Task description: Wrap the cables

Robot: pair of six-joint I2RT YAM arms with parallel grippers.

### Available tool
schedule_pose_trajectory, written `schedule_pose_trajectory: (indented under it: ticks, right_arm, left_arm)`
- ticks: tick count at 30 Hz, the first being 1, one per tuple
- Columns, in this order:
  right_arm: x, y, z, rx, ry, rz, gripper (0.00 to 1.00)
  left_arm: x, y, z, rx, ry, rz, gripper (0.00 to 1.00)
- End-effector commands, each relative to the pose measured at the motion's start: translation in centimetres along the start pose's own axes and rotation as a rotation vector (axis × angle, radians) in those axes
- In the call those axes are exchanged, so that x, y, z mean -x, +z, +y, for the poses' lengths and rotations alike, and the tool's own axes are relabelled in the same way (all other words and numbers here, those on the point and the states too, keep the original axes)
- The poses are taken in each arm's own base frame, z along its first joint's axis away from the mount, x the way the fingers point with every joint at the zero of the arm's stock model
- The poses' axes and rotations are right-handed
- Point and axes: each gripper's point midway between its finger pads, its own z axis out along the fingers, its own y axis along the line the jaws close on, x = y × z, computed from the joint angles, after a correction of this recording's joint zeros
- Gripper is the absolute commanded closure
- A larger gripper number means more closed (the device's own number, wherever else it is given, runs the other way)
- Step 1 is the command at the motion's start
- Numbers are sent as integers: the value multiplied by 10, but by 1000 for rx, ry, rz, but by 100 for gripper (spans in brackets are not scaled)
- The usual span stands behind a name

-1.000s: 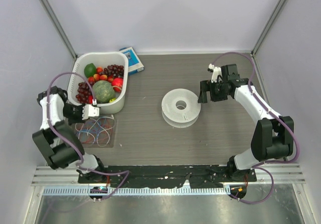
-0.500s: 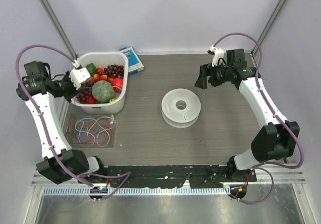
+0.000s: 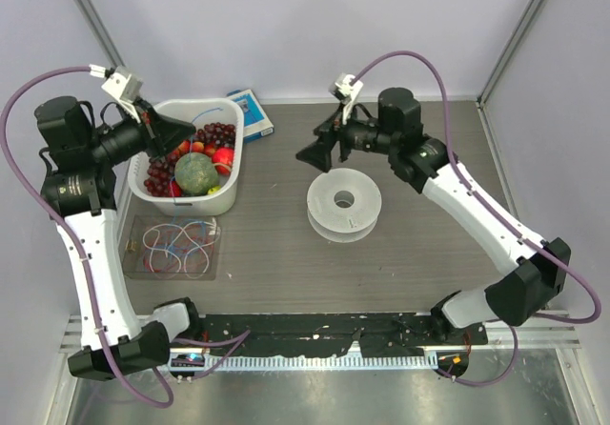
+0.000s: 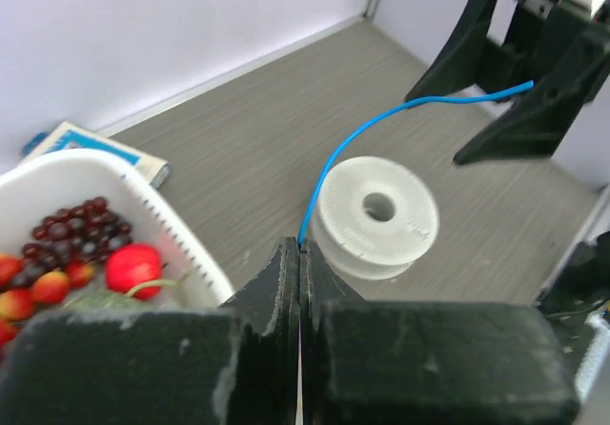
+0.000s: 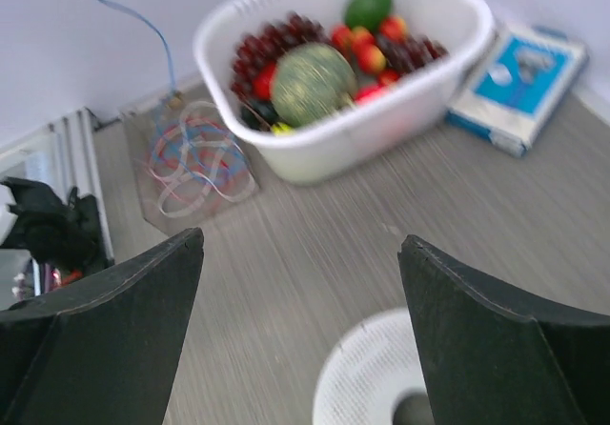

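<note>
The cables (image 3: 178,246) lie as loose red, white and blue loops in a clear tray at the left, also seen in the right wrist view (image 5: 195,158). My left gripper (image 3: 184,129) is raised over the fruit basket and is shut on the thin blue cable (image 4: 343,149). The free end of that cable arcs out toward my right gripper (image 3: 315,150). In the right wrist view the blue cable (image 5: 143,20) rises from the tray. My right gripper (image 5: 300,253) hangs open and empty, just beyond the white spool (image 3: 344,201).
A white basket (image 3: 229,192) of fruit stands at the back left, with a blue box (image 3: 250,112) behind it. The clear tray (image 3: 138,271) lies in front of the basket. The spool (image 4: 376,213) lies flat mid-table.
My left arm has lifted from the tray to above the basket, drawing the blue cable up with it. My right arm has swung left to the far left side of the spool.
</note>
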Motion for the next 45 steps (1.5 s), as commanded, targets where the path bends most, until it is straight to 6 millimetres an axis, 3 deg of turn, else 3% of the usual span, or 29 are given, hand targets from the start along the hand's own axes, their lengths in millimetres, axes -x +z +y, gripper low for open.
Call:
schedule_pose_trajectory:
  ticks: [1, 6, 10, 16, 22, 25, 26, 30, 32, 34, 36, 39, 41, 45]
  right_arm:
    - [87, 24, 59, 105, -145, -281, 11]
    - [114, 64, 110, 194, -157, -386, 12]
    - [127, 84, 138, 234, -161, -470, 11]
    - [143, 96, 177, 319, -169, -559, 12]
    - [150, 110, 194, 343, -165, -589, 15]
    - [152, 115, 204, 363, -184, -597, 32]
    - [151, 117, 205, 362, -190, -597, 46]
    - [163, 115, 201, 324, -188, -622, 85]
    - [173, 109, 198, 295, -186, -643, 99]
    - [180, 101, 194, 265, -189, -661, 99]
    - [191, 90, 190, 234, -197, -689, 99]
    - [205, 75, 183, 184, -215, -723, 99]
    - [214, 63, 181, 162, -228, -746, 99]
    - [224, 45, 175, 117, -272, -770, 99]
  left_arm:
    - [43, 1, -28, -99, -157, -139, 100]
    - [73, -8, -50, -150, -157, -222, 100]
    - [91, -14, -62, -177, -198, -258, 100]
    - [92, -19, -71, -188, -199, -267, 100]
    - [88, -18, -70, -190, -235, -258, 100]
    - [86, -15, -67, -191, -272, -252, 100]
    - [86, -15, -66, -188, -276, -252, 100]
    - [84, -13, -63, -186, -296, -246, 99]
    - [77, -9, -57, -175, -328, -224, 79]
    - [64, -3, -43, -124, -362, -184, 38]
    - [42, 1, -24, -43, -422, -115, 13]
    - [6, -2, 8, 79, -383, -25, 1]
    - [-21, -11, 31, 147, -372, 30, 0]
    - [-84, -34, 56, 182, -366, 163, 1]
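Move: Some 24 cm to the right hand's left, about 5 cm back and 6 cm up, the blue cable is pinched in the left hand's shut fingertips. The white spool lies about 6 cm right of the right hand, 2 cm back and 27 cm below; the fruit bin stands some 34 cm left, 8 cm ahead and 24 cm below. From the left hand, the open right gripper is 24 cm right, 5 cm ahead and 6 cm below. Reaching left about 21 cm while climbing some 12 cm and drawing slightly back, the open right hand comes to the left fingertips, tips upward, and shuts on the blue cable beside them. The left, still pinching, first lifts about 9 cm and rolls some 20 degrees, then opens wide once the right has closed and drops away down, leftward and forward. ##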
